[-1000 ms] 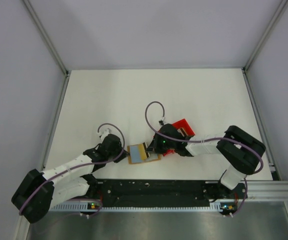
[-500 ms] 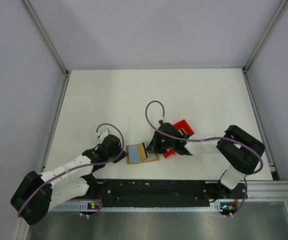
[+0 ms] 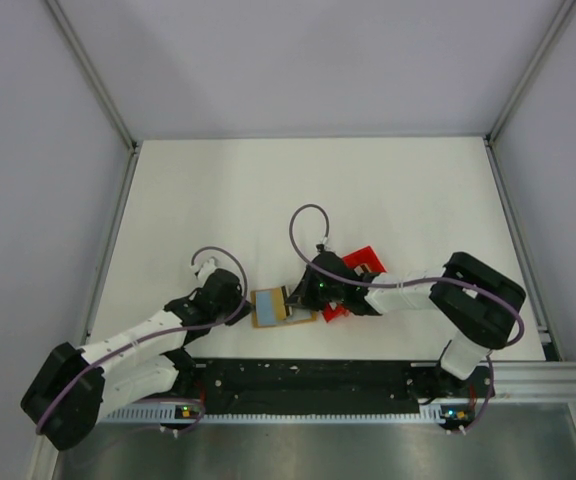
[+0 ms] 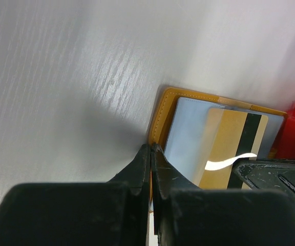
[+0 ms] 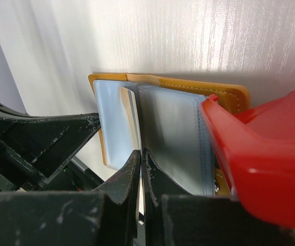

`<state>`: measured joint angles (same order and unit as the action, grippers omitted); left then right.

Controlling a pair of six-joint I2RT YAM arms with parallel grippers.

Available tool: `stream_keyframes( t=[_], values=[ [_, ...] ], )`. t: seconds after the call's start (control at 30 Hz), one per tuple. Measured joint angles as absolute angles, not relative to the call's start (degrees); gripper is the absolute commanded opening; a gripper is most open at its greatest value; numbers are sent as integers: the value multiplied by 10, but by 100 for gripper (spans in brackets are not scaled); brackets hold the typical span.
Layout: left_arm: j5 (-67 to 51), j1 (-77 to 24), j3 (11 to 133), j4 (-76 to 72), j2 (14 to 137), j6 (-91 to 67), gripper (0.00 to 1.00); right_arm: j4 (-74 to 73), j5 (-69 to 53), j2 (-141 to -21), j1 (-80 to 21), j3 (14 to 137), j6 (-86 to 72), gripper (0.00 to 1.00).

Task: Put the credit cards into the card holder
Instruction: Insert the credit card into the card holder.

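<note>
The orange-brown card holder (image 3: 268, 308) lies open on the table between my two grippers, with pale blue sleeves inside. My left gripper (image 3: 247, 305) is shut on the holder's left edge (image 4: 160, 118). My right gripper (image 3: 291, 298) is shut on a card with a dark stripe (image 4: 228, 148), held on edge (image 5: 131, 115) over the open sleeves of the holder (image 5: 188, 83). The card looks tan in the left wrist view. A pale blue face (image 4: 188, 133) lies under it; I cannot tell whether that is the light blue card or a sleeve.
A red raised-rim tray (image 3: 360, 272) sits right behind my right gripper, touching the holder's right side (image 5: 260, 154). The table's front edge and the arm bases are just below the holder. White table stretches behind.
My right gripper has moved slightly left with the striped card, further over the holder. The holder and the red tray have shifted a little with it. The left gripper has kept its grip.
</note>
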<state>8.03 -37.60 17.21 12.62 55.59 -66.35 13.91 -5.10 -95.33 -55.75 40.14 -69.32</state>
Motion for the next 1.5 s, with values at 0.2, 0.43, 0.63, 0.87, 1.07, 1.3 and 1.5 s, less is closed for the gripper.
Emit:
stream_keyframes(
  t=[0.2,0.43,0.63,0.87,1.07,1.3,1.5],
  values=[
    [86,-376,164,124,543,-665,0,123,-33,-965,-561,418,-694,0],
    [87,-376,145,131,500,-684,0,68,-29,-967,-558,444,-672,0],
    [103,-376,137,166,455,-699,0,31,-31,-978,-572,486,-650,0],
    [107,-376,133,175,455,-706,0,49,-63,-1008,-573,492,-659,3],
    [108,-376,132,173,455,-708,0,43,-82,-1025,-573,509,-656,7],
    [110,-376,131,171,455,-708,0,18,-102,-1043,-573,537,-632,31],
    [107,-377,131,171,455,-708,0,-7,-89,-1022,-581,541,-585,44]
  ],
)
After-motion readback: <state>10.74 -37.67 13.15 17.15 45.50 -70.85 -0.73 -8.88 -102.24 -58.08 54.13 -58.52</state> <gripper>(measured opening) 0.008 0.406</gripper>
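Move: The right hand holds the card at the mouth of the card holder's left pocket, whose middle lies about 5 cm to its left, 1 cm back and 2 cm below. The right pocket is some 3 cm to the right of this hand, level with it, and the red tray about 14 cm right and 3 cm ahead. From the left hand, shut on the holder's left edge, the left pocket's middle is roughly 4 cm right. Right hand pushes the card about 3 cm left into the pocket, then opens; left shifts 2 cm left, holding. ##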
